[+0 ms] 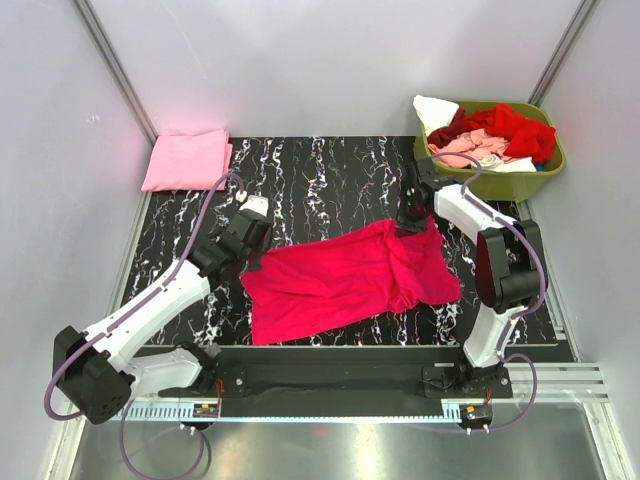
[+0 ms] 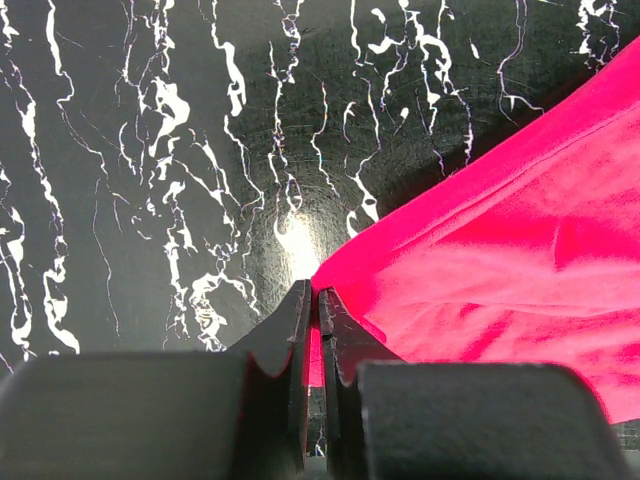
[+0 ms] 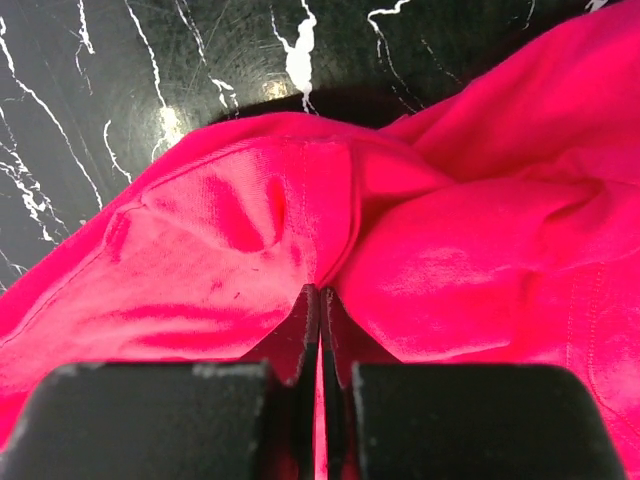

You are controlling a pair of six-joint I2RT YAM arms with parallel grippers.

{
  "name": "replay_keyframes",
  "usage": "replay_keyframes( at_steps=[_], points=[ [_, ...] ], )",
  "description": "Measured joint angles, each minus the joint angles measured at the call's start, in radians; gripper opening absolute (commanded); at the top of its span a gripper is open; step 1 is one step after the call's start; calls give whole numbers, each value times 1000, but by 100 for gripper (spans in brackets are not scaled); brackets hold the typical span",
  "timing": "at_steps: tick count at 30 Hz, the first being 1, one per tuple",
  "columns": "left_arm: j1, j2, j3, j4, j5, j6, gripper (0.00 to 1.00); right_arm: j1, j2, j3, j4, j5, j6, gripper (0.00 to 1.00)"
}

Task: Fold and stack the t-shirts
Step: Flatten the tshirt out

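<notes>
A bright magenta-pink t-shirt (image 1: 345, 280) lies rumpled across the middle of the black marbled table (image 1: 330, 175). My left gripper (image 1: 252, 238) is shut on that shirt's left corner (image 2: 330, 275), with cloth pinched between its jaws. At the shirt's far right edge my right gripper (image 1: 412, 222) is shut on a raised fold of the same magenta cloth (image 3: 320, 230). A folded light pink t-shirt (image 1: 187, 159) rests at the table's far left corner. Red, salmon and white t-shirts (image 1: 495, 138) are heaped in the basket.
The olive-green plastic basket (image 1: 548, 170) stands at the far right corner, just behind the right arm. Grey walls close in the table on three sides, and a metal rail (image 1: 400, 395) runs along the near edge.
</notes>
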Motion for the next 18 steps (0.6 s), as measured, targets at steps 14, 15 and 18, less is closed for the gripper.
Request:
replay_keyframes(
  at_steps=[14,15,18],
  points=[
    [0,-117,201,-164,12,-40,2,2,-385,179,-153,-6,9,0],
    [0,-136,244,-179,12,-40,2,2,-449,200,-159,-7,12,0],
    [0,-215,388,-212,13,-34,2,3,-640,226,-172,-10,23,0]
  ],
)
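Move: My hands already grip the far edge of the red t-shirt. Its middle lies about 18 cm to my left hand's right and some 8 cm lower; from my right hand it is about 11 cm back, 11 cm left and slightly lower. The pink folded t-shirt is some 26 cm ahead of my left hand, 14 cm left. The basket stands about 15 cm ahead of my right hand, 16 cm right. After a brief hold I sweep both hands up together, keeping my pinch on the shirt's far edge. My right hand climbs fastest, about 30 cm, drifting back some 6 cm late in the rise while its fingers swing from pointing down to nearly 40 degrees further forward; my left hand rises about 17 cm, tipping up and rolling more gently. Both are still rising as I finish. ##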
